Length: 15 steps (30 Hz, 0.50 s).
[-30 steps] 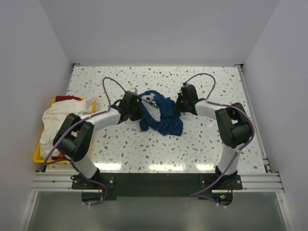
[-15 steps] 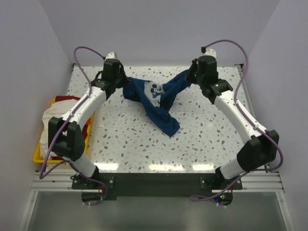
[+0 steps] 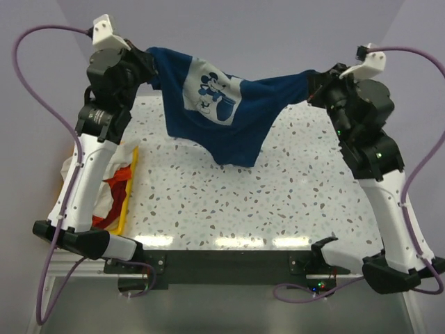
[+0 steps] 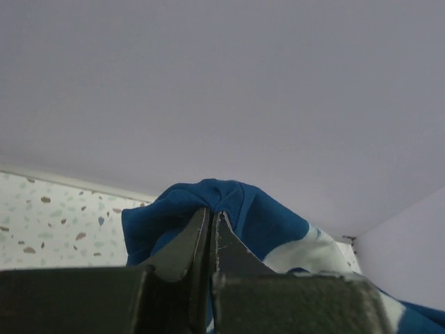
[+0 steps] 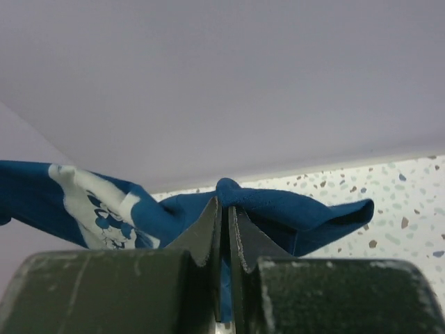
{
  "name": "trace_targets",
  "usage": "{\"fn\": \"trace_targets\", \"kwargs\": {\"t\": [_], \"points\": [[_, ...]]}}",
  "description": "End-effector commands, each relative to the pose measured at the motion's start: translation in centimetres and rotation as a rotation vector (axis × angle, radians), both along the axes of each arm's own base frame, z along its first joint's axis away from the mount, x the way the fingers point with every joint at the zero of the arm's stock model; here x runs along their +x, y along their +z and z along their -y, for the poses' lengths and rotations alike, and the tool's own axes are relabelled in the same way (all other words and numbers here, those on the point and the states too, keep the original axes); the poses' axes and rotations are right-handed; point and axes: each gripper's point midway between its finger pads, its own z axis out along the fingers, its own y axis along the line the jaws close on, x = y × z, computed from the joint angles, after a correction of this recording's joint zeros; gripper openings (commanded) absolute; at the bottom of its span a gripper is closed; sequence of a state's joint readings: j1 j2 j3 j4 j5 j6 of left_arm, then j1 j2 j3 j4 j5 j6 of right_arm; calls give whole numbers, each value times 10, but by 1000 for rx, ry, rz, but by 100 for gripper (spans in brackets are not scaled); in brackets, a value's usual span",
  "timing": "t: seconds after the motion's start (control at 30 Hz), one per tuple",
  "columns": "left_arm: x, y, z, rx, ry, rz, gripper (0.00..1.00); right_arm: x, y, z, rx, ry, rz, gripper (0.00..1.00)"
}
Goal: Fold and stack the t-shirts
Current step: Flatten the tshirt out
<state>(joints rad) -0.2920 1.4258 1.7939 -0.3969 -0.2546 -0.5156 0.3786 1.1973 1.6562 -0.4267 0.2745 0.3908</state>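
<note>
A navy blue t-shirt [image 3: 229, 125] with a white square cartoon-mouse print [image 3: 212, 92] hangs spread high above the table between both arms. My left gripper [image 3: 149, 66] is shut on its left end, blue cloth [image 4: 215, 202] bunching over the tips of my left gripper [image 4: 211, 212]. My right gripper [image 3: 313, 82] is shut on the other end, where the shirt [image 5: 292, 209] folds over the tips of my right gripper [image 5: 225, 203]. A cream-white t-shirt [image 3: 69, 170] and red and orange ones [image 3: 115, 184] lie in a heap at the left edge.
The yellow plastic bin [image 3: 128, 188] stands at the table's left side under the left arm, holding the other shirts. The speckled table [image 3: 264, 202] lies below the hanging shirt. Pale walls close the back and sides.
Both arms have risen and moved apart, lifting the navy shirt off the table and stretching it out in the air. Both grippers stayed closed on it during the lift.
</note>
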Motion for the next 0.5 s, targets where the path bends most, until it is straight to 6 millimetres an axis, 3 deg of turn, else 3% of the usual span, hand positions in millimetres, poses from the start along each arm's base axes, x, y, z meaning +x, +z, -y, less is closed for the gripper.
{"fn": "trace_targets", "kwargs": {"t": [0.0,0.07,0.1,0.13,0.17,0.2,0.23,0.27,0.3,0.33,0.37,0.4,0.43,0.47], "points": [[-21,64,-21,7,60,159,0,-46,67,21,38,-12,189,0],[-17,76,-25,21,81,189,0,-57,82,22,45,13,234,0],[-18,92,-29,14,93,224,0,-60,85,21,39,24,243,0],[0,83,-24,27,85,199,0,-60,86,19,36,29,245,0],[4,99,-25,15,80,232,0,-57,85,20,24,22,242,0],[15,96,-13,12,21,227,0,-47,77,18,11,12,216,0],[49,71,0,21,-9,172,0,-40,70,21,4,-18,191,0],[58,80,6,13,-36,197,0,-32,56,20,-15,-27,149,0],[72,72,22,7,-97,182,0,-21,44,21,-27,-55,119,0],[114,22,36,21,-125,77,0,-8,21,25,-47,-106,71,0],[124,24,44,7,-149,89,0,1,6,29,-62,-143,36,0],[138,2,57,-8,-197,49,0,9,-10,32,-76,-172,-2,0],[163,-36,69,-10,-226,-4,0,24,-44,34,-106,-200,-80,0],[174,-72,77,-19,-251,-66,0,30,-61,38,-97,-230,-116,0]]}}
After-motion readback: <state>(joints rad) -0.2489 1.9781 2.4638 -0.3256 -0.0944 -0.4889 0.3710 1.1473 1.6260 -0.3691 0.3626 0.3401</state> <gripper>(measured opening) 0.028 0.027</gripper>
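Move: Out over the table, both hands hold the t-shirt up, some 46 cm above the bare middle of the table, which lies about 21 cm right and 6 cm back of the left hand. The t-shirt's hanging body is roughly 16 cm to that hand's right, 4 cm back and 18 cm down; the yellow bin about 22 cm left, 14 back and 43 down. From the right hand, the table's middle is some 21 cm left, 1 cm farther out and 48 down, the shirt body about 26 left, 4 ahead and 20 down. Flicking the t-shirt in the air, both hands keep their corners pinched and swing up, the left about 10 cm, the right some 8 cm while drawing back; fingers tip upward roughly 15 degrees. Then both whip forward and down, the left far harder forward and slightly right, the right only back to about where it was, fingers levelling again. ##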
